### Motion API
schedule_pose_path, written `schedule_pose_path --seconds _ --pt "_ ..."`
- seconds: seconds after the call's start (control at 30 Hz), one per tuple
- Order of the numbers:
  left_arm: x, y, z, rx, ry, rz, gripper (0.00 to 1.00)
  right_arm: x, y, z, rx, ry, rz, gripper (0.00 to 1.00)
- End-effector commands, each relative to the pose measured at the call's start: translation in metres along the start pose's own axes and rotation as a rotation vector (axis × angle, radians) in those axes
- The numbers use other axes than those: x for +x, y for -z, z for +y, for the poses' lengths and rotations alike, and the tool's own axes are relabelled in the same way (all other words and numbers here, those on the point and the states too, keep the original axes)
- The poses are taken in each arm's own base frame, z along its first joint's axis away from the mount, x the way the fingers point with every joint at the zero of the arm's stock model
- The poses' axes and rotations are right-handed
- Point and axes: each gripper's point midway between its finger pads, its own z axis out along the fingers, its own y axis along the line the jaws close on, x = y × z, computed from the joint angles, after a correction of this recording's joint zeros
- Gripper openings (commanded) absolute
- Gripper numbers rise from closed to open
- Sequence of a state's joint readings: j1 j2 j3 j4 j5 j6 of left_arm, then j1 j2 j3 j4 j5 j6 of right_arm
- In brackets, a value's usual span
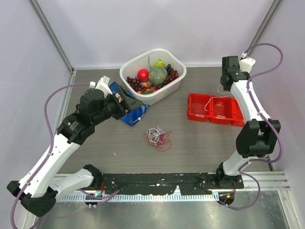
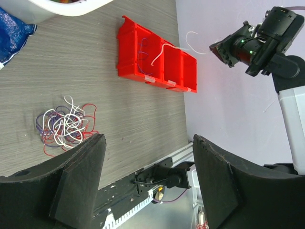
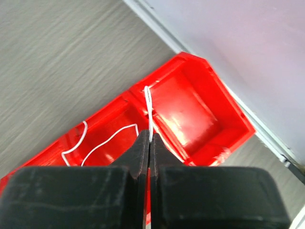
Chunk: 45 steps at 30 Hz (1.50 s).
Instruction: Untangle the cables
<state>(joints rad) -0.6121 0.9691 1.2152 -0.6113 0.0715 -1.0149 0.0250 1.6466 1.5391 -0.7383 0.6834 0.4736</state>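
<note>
A loose bunch of white, red and purple-blue cables lies on the table's middle. My left gripper hovers open over the blue bag, left of the bunch, with nothing between its fingers. My right gripper is shut on a single white cable, which hangs down onto a divider of the red bin. Part of the same cable curls over the bin's middle compartment. The left wrist view shows a thin purple cable in the bin's end compartment.
A white basket of fruit stands at the back centre. A blue chip bag lies beside it, partly under my left gripper. The black mounting rail runs along the near edge. Walls close the table's left, back and right.
</note>
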Motion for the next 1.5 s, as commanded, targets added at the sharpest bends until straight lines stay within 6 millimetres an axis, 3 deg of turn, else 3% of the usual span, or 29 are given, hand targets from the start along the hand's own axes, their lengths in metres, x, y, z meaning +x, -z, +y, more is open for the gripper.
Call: schedule_pose_path --seconds 0.0,0.1,0.23,0.37,0.53,0.73,0.87,1.0,1.07,1.13,1.27,1.33,1.47 --pt "-0.004 0.004 -0.006 0.034 -0.005 -0.019 0.77 -0.01 0.006 -0.04 0.174 -0.014 -0.096 0.01" --pt "-0.001 0.001 -0.009 0.046 -0.003 0.001 0.77 0.006 0.003 -0.051 0.211 0.016 -0.083 0.01" --pt "0.001 0.001 -0.01 0.052 -0.002 0.013 0.77 0.012 0.006 -0.064 0.25 0.029 -0.1 0.01" --pt "0.003 0.001 -0.009 0.052 -0.003 0.021 0.77 0.025 0.001 -0.051 0.174 0.046 -0.068 0.01" --pt "0.005 0.0 -0.007 0.05 0.0 0.03 0.77 0.078 -0.016 -0.01 0.01 0.12 0.11 0.01" --pt "0.009 0.0 -0.006 0.052 0.003 0.043 0.77 0.11 -0.032 -0.009 0.078 0.212 0.182 0.01" --pt "0.009 -0.001 -0.006 0.049 0.003 0.047 0.77 0.107 -0.033 0.002 0.043 0.212 0.194 0.01" --pt "0.008 -0.003 -0.008 0.05 -0.004 0.05 0.77 0.101 -0.027 0.008 0.018 0.225 0.223 0.17" --pt "0.008 -0.004 -0.007 0.046 -0.008 0.053 0.77 0.094 -0.02 0.003 0.027 0.226 0.223 0.34" --pt "0.01 -0.007 -0.006 0.046 -0.004 0.063 0.77 0.085 -0.014 0.0 0.034 0.222 0.208 0.43" --pt "0.013 -0.01 -0.006 0.05 0.001 0.078 0.77 0.07 0.0 -0.009 0.037 0.21 0.187 0.55" --pt "0.014 -0.011 -0.006 0.051 0.002 0.081 0.77 0.068 0.006 -0.009 0.01 0.204 0.19 0.56" --pt "0.015 -0.011 -0.005 0.05 0.0 0.082 0.78 0.08 0.027 0.028 -0.235 0.19 0.22 0.56"
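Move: The right hand's shut fingers hold the white cable over the red bins; the middle bin, its goal, lies about 1 cm ahead, 2 cm left and 18 cm below. The left bin is some 14 cm left and 2 cm ahead, the right bin about 9 cm right and level, both equally low. From the idle left hand the middle bin is roughly 19 cm ahead, 44 cm right and 30 cm down. The right hand lowers the white cable some 12 cm, drawing back slightly, opens above the middle bin, then rises 5 cm. ##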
